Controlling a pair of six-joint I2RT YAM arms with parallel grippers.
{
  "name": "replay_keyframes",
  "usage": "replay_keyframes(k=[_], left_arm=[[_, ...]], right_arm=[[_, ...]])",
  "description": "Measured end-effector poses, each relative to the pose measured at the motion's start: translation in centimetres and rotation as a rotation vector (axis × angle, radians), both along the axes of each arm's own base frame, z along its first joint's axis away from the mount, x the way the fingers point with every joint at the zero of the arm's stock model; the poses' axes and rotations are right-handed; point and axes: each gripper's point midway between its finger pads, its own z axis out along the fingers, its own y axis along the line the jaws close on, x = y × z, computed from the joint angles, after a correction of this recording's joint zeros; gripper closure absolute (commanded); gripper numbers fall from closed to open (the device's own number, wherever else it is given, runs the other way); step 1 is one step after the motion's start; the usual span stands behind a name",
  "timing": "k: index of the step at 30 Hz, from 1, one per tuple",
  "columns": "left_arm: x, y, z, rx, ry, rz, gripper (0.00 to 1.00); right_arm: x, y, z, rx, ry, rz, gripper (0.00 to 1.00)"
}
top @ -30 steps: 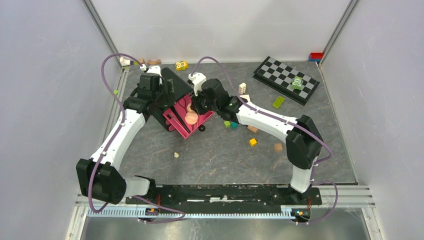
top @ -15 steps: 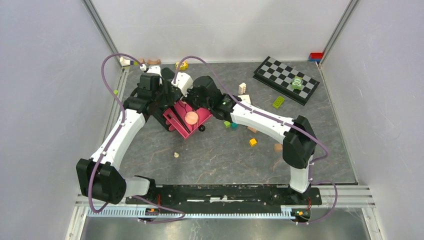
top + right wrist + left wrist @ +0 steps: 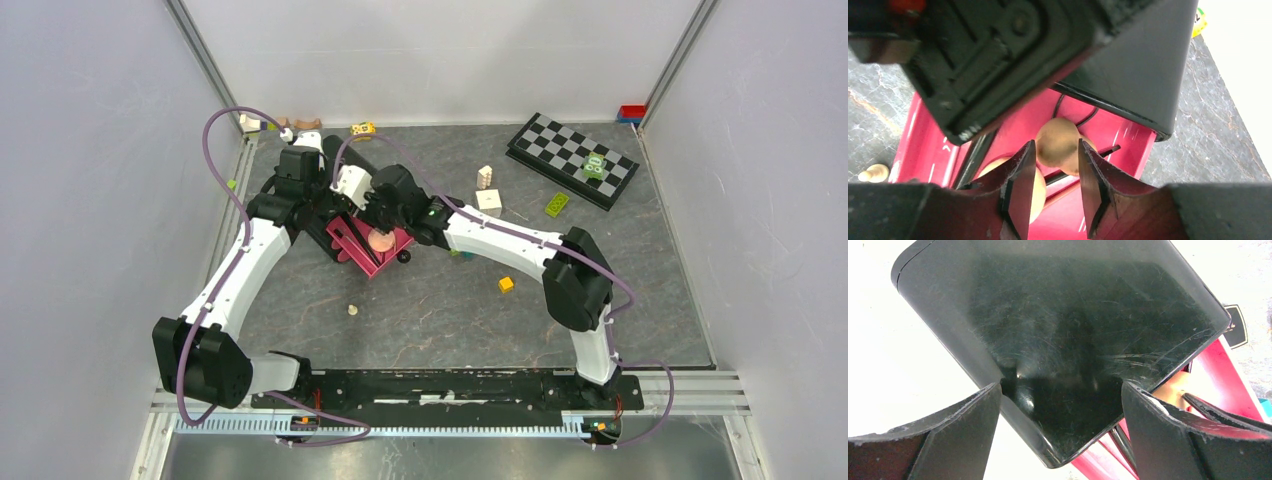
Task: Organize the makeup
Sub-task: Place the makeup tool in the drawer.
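A pink makeup case (image 3: pixel 362 258) lies on the dark table with its black lid (image 3: pixel 1058 315) standing up. My left gripper (image 3: pixel 325 195) is open around that lid's lower corner, which spans its wide-set fingers (image 3: pixel 973 425). My right gripper (image 3: pixel 1055 145) hovers over the case with its jaws parted. A peach sponge (image 3: pixel 1060 142) lies just beyond the tips, free of both. A round peach puff (image 3: pixel 381 239) rests in the case, partly behind the right gripper's left finger (image 3: pixel 1018 180). Thin black brushes (image 3: pixel 1098 151) lie across the case floor.
A chessboard (image 3: pixel 572 158) sits at the back right with a green block (image 3: pixel 595 165) on it. A white cube (image 3: pixel 489 199), another green block (image 3: pixel 556 204) and a yellow block (image 3: pixel 506 284) lie right of the case. A small pale pawn (image 3: pixel 352 310) lies in front.
My right arm has swung left, further over the case. Its jaws have widened and the sponge sits loose in the case. The left gripper and the lid have stayed put.
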Motion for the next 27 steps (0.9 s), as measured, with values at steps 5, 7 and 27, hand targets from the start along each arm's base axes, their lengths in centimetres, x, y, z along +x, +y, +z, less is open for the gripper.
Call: replay_keyframes(k=[5, 7, 27], left_arm=[[0.0, 0.0, 0.0, 0.000, 0.000, 0.000, 0.05], [0.0, 0.0, 0.0, 0.000, 0.000, 0.000, 0.05], [0.0, 0.0, 0.0, 0.000, 0.000, 0.000, 0.05]], right_arm=[[-0.6, 0.6, 0.2, 0.001, -0.007, 0.018, 0.45], [-0.9, 0.8, 0.2, 0.001, -0.007, 0.023, 0.44], [-3.5, -6.7, 7.7, 0.226, -0.025, -0.226, 0.42]])
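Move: The peach-coloured makeup sponge is between the right fingertips, its middle only about 1 cm ahead, 1 cm left and 1 cm below the hand point, in the open pink drawer. The round powder puff is some 4 cm back, 1 cm right; the long black tool 4 cm back, 4 cm left; both 2 to 3 cm lower. The drawer's black knob is about 7 cm back, 4 cm right. From the left hand the sponge is roughly 11 cm right, 1 cm ahead, 5 cm lower. The sponge is let go in the drawer: the right fingers, already parting, spread to a bit over half open while the hand eases back and left by barely 1 cm. Then the hand climbs clear about 8 cm and swings right some 7 cm and a little back, out of the drawer, turning about 13 degrees clockwise as its fingertips tip up. ##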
